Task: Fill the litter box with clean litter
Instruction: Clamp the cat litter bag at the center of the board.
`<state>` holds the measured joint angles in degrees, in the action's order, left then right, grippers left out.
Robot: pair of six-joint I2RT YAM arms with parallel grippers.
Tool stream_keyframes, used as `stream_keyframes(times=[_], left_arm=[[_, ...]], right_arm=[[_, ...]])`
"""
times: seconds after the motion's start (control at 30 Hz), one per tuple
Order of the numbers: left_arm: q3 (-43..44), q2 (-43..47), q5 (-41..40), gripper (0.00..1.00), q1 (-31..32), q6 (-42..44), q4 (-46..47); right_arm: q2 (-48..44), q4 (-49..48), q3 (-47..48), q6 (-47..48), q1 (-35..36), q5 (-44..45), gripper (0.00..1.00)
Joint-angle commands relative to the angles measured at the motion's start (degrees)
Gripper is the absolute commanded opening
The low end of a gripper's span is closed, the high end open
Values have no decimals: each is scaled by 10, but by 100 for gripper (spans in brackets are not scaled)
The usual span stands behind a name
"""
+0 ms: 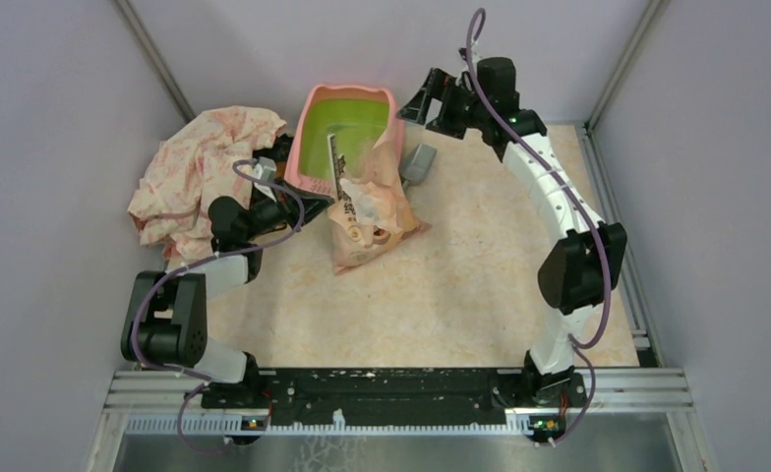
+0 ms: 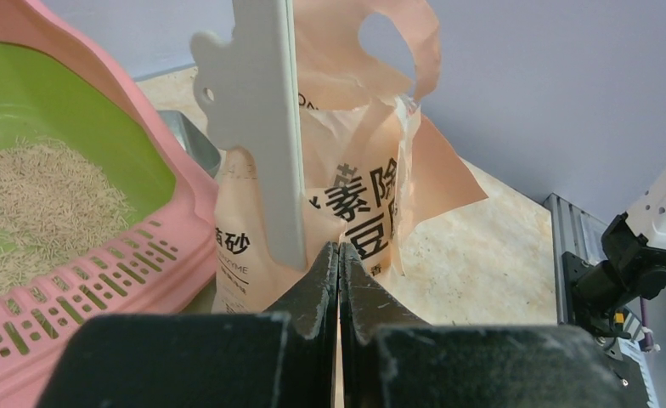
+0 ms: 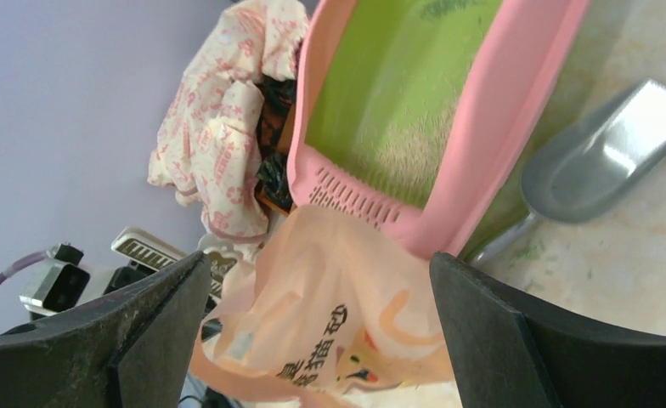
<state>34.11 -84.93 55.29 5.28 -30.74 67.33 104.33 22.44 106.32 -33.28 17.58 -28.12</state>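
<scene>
The litter box (image 1: pixel 310 110), pink-rimmed and lime green inside, stands at the back of the table. Pale tan clean litter (image 2: pixel 32 212) covers part of its floor, also visible from the right wrist (image 3: pixel 402 155). The peach bag (image 1: pixel 367 211) leans against the box's near right corner, with a flat grey strip (image 2: pixel 257 127) standing up along its top. My left gripper (image 2: pixel 339 248) is shut right in front of the bag, and its jaws pinch the edge of the bag. My right gripper (image 3: pixel 319 259) hangs wide open above and to the right of the box (image 3: pixel 516 93), looking down at the bag (image 3: pixel 347 297).
A crumpled floral cloth (image 1: pixel 205 167) lies left of the box, beside my left arm. A silver metal scoop (image 1: pixel 419 162) rests on the table at the box's right side. Grey walls enclose the table on three sides.
</scene>
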Motion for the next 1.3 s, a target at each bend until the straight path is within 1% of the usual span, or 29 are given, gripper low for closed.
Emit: stream_keyframes(times=[0.0,0.07,0.2,0.27,0.33,0.4,0.53,0.7,0.77,0.83,0.87,0.9,0.97,1.03,1.07,1.2,1.27], left_arm=[[-20,13,-13,3,6,20,-12],[-23,20,-16,3,7,29,-27],[-25,32,-16,3,9,42,-48],[-26,37,-16,3,10,42,-50],[-28,42,-17,3,10,42,-53],[-31,48,-18,3,12,41,-53],[-39,66,-20,3,13,32,-49],[-54,102,-25,3,17,21,-48],[-58,114,-28,3,18,19,-52],[-61,122,-28,3,20,18,-55],[-62,126,-29,3,22,17,-57],[-64,129,-31,3,23,18,-59],[-68,135,-34,3,24,21,-63],[-72,138,-36,3,26,23,-66],[-74,139,-37,3,26,23,-67],[-81,155,-48,4,31,23,-80],[-73,182,-61,7,37,34,-128]], right_arm=[[-11,111,65,-43,41,76,98],[-2,157,93,-58,53,93,98],[12,177,112,-107,69,111,98],[29,195,138,-123,75,110,98],[46,214,165,-128,84,113,91],[65,240,198,-132,93,120,87],[119,314,293,-127,110,140,84],[168,379,370,-126,118,143,76],[172,401,377,-120,125,146,74],[160,409,355,-112,131,151,72],[147,407,332,-109,135,152,67],[131,399,305,-109,139,153,59],[96,369,241,-113,143,149,31],[71,351,198,-118,143,144,5],[65,348,187,-117,143,141,0],[50,349,175,-111,139,138,0],[54,351,181,-111,132,126,0]])
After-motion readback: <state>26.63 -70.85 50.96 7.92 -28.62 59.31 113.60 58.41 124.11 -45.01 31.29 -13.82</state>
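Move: Ahead-left of the bag's upright top edge, the open right hand has that edge about 8 cm back, 6 cm to its left and 7 cm lower. The clamp on the bag stands roughly 9 cm back and 15 cm left, slightly lower; the litter box lies some 6 cm ahead and 14 cm left, far below. From the left hand, the top edge is about 5 cm ahead, 11 cm right and slightly higher, with the clamp 3 cm ahead, 1 cm right and 7 cm up. Swinging left and somewhat back to the litter bag's raised top edge, the right hand then sinks about 7 cm while drawing further back, pitching its fingers some 30 degrees downward and shutting them to pinch the film. The left hand, still closed on the bag's near lip, eases back about 4 cm. ##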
